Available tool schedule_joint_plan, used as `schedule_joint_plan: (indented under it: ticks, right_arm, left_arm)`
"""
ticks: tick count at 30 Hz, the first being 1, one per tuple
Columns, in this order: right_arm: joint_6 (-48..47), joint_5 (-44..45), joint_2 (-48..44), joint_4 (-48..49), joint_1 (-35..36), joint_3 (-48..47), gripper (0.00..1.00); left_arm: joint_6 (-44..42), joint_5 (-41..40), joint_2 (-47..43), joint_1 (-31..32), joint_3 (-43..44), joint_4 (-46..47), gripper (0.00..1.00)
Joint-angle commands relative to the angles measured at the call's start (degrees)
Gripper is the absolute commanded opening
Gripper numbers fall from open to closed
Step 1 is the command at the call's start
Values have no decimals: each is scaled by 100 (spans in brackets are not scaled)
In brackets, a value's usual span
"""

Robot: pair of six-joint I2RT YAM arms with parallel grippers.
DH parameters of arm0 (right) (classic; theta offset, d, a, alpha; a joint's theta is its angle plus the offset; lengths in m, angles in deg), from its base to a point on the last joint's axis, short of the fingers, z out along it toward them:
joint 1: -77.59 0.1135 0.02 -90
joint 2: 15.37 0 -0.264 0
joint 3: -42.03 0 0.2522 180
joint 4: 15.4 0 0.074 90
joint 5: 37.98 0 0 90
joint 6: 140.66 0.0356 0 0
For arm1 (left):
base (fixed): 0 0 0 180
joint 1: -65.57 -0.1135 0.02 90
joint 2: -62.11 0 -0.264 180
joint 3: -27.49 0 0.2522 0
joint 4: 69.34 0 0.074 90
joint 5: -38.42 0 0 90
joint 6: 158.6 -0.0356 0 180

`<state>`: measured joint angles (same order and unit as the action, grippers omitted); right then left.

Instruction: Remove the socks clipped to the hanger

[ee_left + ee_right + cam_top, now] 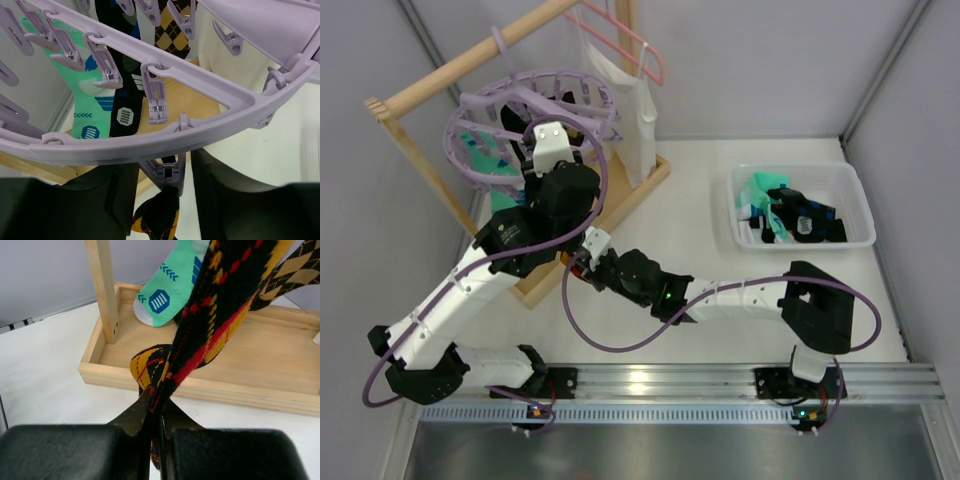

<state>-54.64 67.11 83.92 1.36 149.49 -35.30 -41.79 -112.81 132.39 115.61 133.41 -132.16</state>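
Note:
The lavender hanger [535,85] hangs from the wooden rail, its ring [150,145] crossing the left wrist view. My left gripper [165,192] is open, and its fingers closely flank one clip [172,172] that pinches a black sock with yellow and red stripes [160,215]. My right gripper [161,415] is shut on the lower end of that same sock [215,315], just off the rack's base. A mint-green sock [85,105], a black sock with a white label [125,110] and a brown checked sock [175,30] hang from other clips.
The wooden rail frame stands on a tray-like base [225,355]. A white cloth [630,110] hangs on a pink coat hanger [640,45] on the same rail. A white bin [860,200] at the right holds several socks.

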Motion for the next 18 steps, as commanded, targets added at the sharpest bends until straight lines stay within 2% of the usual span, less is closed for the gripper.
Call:
schedule_joint_plan:
  ticks: [1, 5, 8, 10, 13, 15, 18]
  right_arm:
    - [-23, -120, -129, 243, 140, -68, 0]
    - [-14, -200, -111, 217, 140, -94, 0]
    - [-14, -191, -164, 191, 149, -42, 0]
    - [3, -173, -251, 235, 140, 72, 0]
    - [179, 45, -549, 305, 114, 528, 0]
    - [371, 239, -856, 288, 27, 1064, 0]
    - [1028, 687, -1787, -71, -254, 1847, 0]
  left_arm:
    - [0, -354, -15, 14, 215, 63, 48]
    - [26, -398, 64, 14, 250, 72, 21]
    - [26, -425, 135, 14, 267, 89, 8]
    - [35, -407, 170, 14, 268, 98, 3]
    - [44, -206, 197, 14, 276, 98, 5]
    - [79, 5, 162, 14, 250, 124, 13]
    - [44, 655, 21, 14, 40, 414, 25]
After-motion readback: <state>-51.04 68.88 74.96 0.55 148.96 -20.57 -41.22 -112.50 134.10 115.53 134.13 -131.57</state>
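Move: The clip pinning the red-and-yellow argyle sock sits between the left fingers, about 1 cm ahead of that hand. Beyond it hang the teal sock, some 10 cm ahead, 9 to the left and 8 below, and the black sock, about 11 ahead, 5 left and equally low. From the right hand, already pinching the argyle sock, the same clip lies some 17 cm above and 7 ahead, about level sideways; the white box is about 45 cm to the right, 16 ahead and 17 below. The argyle sock, held taut below its clip, stays in the right fingers' pinch while the left hand, nearly in place, closes by roughly half on the clip and squeezes it. The right hand first barely stirs, then speeds away from the clip, drawing the sock about 6 cm to the right and some 5 cm down. ##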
